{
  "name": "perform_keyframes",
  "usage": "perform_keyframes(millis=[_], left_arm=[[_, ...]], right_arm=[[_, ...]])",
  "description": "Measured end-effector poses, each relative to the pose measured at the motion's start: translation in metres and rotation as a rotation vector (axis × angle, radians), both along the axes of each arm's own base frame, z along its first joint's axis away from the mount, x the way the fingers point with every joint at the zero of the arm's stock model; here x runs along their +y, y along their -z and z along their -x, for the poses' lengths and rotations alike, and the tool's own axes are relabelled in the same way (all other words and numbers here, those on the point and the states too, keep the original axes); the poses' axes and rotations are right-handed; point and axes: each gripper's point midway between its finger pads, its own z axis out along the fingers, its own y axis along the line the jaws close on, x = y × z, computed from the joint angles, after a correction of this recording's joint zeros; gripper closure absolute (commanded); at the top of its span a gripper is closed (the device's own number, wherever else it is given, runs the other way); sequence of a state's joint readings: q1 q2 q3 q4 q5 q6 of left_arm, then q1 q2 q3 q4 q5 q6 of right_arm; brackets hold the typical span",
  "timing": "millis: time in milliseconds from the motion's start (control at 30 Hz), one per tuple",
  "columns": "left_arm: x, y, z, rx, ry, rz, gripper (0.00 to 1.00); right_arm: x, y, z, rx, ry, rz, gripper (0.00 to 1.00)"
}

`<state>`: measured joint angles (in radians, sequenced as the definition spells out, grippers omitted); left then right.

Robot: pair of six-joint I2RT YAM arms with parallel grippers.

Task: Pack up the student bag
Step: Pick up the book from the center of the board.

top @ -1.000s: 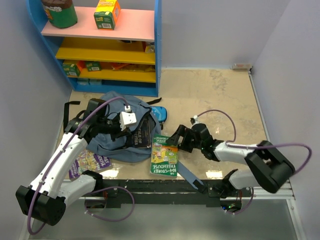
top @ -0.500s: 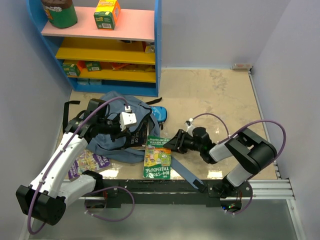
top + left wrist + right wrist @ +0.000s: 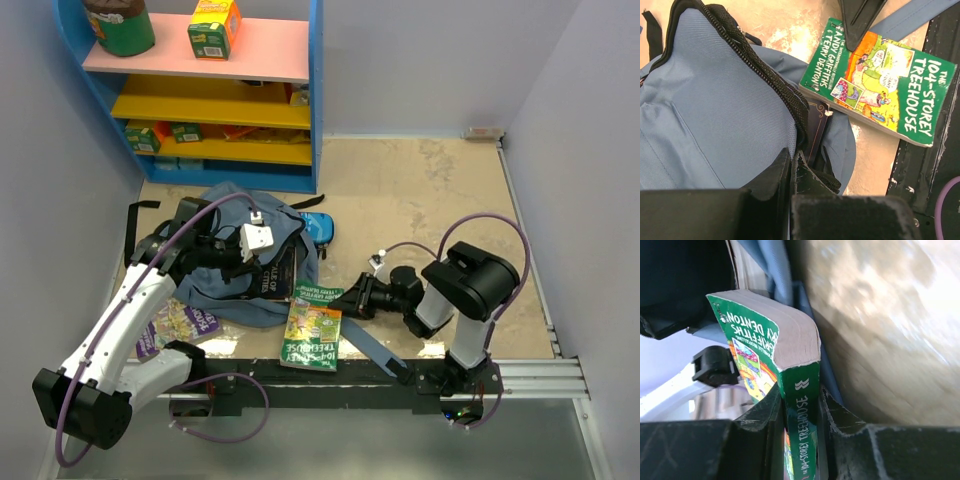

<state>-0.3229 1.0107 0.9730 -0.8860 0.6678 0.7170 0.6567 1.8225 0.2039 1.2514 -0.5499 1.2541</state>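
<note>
The slate-blue student bag lies left of centre with its zip open; it fills the left wrist view. My left gripper is shut on the bag's zip edge and holds the opening up. A dark book sticks out of the opening, its edge showing in the left wrist view. My right gripper is shut on the spine of a green "104-Storey Treehouse" book, held just outside the bag's mouth. The right wrist view shows the spine pinched between both fingers.
A blue shelf unit with boxes stands at the back left. A small blue pencil case lies at the right of the bag. A purple booklet lies by the left arm. A bag strap runs to the black front rail.
My right arm has folded in and swung left, carrying the green book left and toward the near edge, beside the bag's mouth. The left arm and the bag have stayed put.
</note>
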Motion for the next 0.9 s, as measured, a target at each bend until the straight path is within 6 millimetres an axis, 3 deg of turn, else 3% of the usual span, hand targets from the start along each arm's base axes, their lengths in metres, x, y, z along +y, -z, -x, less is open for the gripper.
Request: perform_keyframes(millis=[167,367,533,667,767,900], left_arm=[[0.000,0.000,0.000,0.000,0.000,0.000,1.00],[0.000,0.000,0.000,0.000,-0.002,-0.003,1.00],[0.001,0.000,0.000,-0.001,-0.003,-0.003,1.00],[0.001,0.000,0.000,-0.003,-0.005,-0.003,1.00],[0.001,-0.001,0.000,-0.008,-0.007,-0.003,1.00],[0.002,-0.003,0.000,-0.019,-0.011,-0.005,1.00]], right_arm=[[-0.005,-0.008,0.008,0.092,-0.011,-0.050,1.00],[-0.006,-0.061,0.002,0.012,-0.061,-0.180,1.00],[-0.002,-0.112,-0.025,-0.081,-0.098,-0.288,1.00],[0.000,-0.139,-0.046,-0.123,-0.106,-0.338,1.00],[0.005,-0.143,-0.056,-0.100,-0.118,-0.354,1.00],[0.011,-0.128,-0.066,-0.025,-0.121,-0.345,1.00]])
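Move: The green 104-Storey Treehouse book is already pinched by its spine in the right fingers, its middle about 5 cm left and 5 cm nearer the base. From that hand the bag's open mouth lies roughly 13 cm left, 7 cm ahead and 5 cm higher. The black book inside is about 15 cm left and 7 cm ahead, the blue pencil case 17 cm ahead and 5 cm left. From the left hand, the mouth is some 6 cm right, 3 cm ahead and 9 cm below. The green book, spine still pinched in the right fingers, dips back barely a centimetre, then goes up about 14 cm and swings forward some 6 cm beside the bag's mouth, sinking slightly last. The right wrist rolls about 20 degrees, bringing the fingertips up towards level. The left hand stays put, keeping its pinch on the bag's rim. ##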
